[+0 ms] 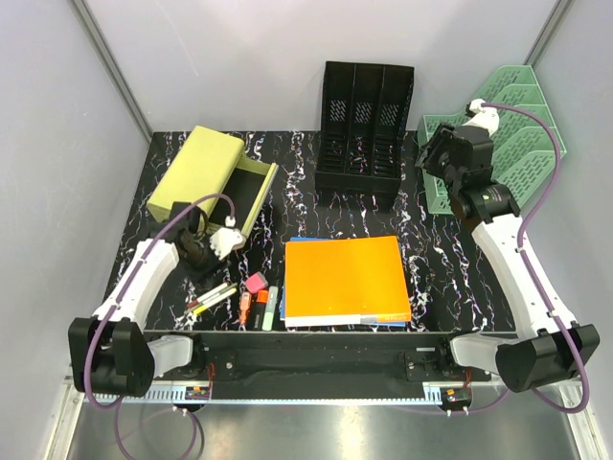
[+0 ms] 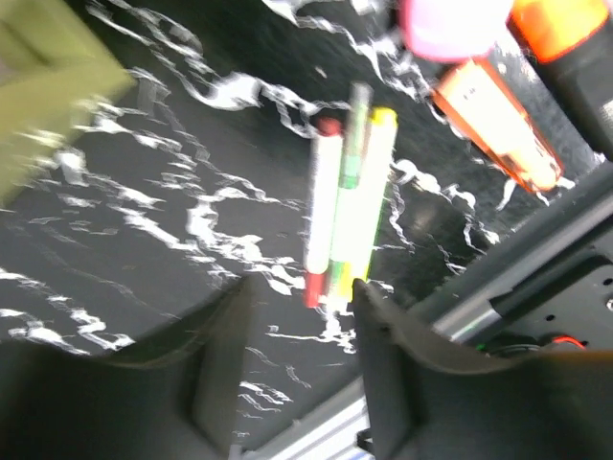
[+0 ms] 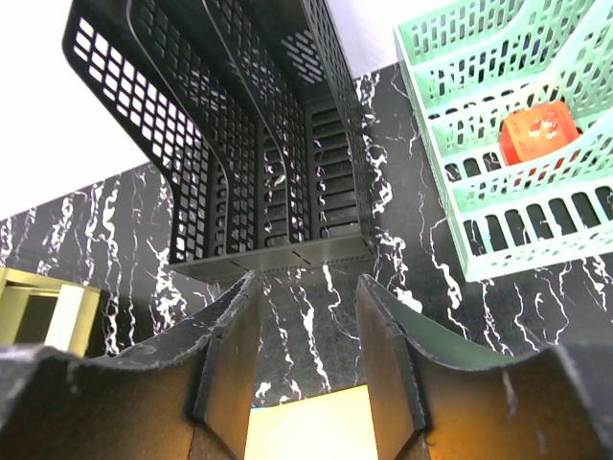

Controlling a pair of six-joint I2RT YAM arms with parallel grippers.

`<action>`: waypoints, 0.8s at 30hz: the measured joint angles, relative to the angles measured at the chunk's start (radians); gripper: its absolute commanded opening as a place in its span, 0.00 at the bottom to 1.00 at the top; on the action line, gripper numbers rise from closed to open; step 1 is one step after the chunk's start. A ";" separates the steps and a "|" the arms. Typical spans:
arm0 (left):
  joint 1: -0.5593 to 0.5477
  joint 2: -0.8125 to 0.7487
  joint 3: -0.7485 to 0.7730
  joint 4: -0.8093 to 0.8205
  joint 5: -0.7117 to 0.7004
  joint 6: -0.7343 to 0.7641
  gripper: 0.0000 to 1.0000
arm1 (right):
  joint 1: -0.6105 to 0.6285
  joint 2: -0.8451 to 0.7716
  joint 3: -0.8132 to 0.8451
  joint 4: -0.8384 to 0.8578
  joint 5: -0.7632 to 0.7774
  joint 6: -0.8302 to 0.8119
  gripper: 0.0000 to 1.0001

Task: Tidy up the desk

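Observation:
The desk [image 1: 287,187] is a black tabletop with white veins. My left gripper [image 1: 196,251] hangs low over its front left, open, with nothing between the fingers. In the left wrist view this gripper [image 2: 299,297] has a bundle of markers [image 2: 347,206] lying just beyond its fingertips. The same markers [image 1: 213,298] show near the desk's front edge. My right gripper [image 1: 436,158] is raised at the back right, open and empty. In its own view the right gripper [image 3: 306,287] faces the black mesh file holder [image 3: 259,144].
An olive drawer box [image 1: 206,177] stands back left, the file holder [image 1: 364,125] back centre, and a green tray rack [image 1: 508,134] back right with an orange item [image 3: 538,134] in it. An orange folder [image 1: 347,278], pink eraser [image 1: 255,284] and green highlighter [image 1: 272,307] lie in front.

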 measured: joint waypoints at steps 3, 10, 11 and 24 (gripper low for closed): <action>0.000 -0.013 -0.098 0.030 -0.006 0.009 0.55 | 0.005 -0.014 -0.039 0.023 0.000 -0.004 0.52; 0.000 -0.032 -0.224 0.097 -0.027 0.029 0.52 | 0.015 -0.080 -0.130 0.083 -0.002 -0.016 0.52; 0.000 -0.035 -0.224 0.114 -0.028 0.030 0.52 | 0.016 -0.091 -0.142 0.095 -0.002 -0.018 0.52; 0.000 0.029 -0.288 0.283 -0.047 0.053 0.50 | 0.022 -0.127 -0.189 0.165 -0.010 -0.024 0.52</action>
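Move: The red marker, green pen and yellow marker lie side by side almost under the left hand, their middle some 2 cm back, level sideways and about 9 cm below. From that hand the pink eraser is about 11 cm right and 2 cm ahead, the orange highlighter 8 cm right and 5 cm back, both at pen height. The open drawer is roughly 21 cm ahead and 7 cm right. From the right hand the pens lie about 59 cm left, 21 cm back and 34 cm below. The left hand, fingers pointing down and still half open, goes back to the pens, sinking about 5 cm while drawing back some 4 cm, then easing forward about 3 cm at that height before sinking again, so that its fingertips come down either side of the red marker and green pen, with the back finger close beside the yellow marker. The right hand only draws back about 2 cm, empty, its fingers tipping slightly upward. ##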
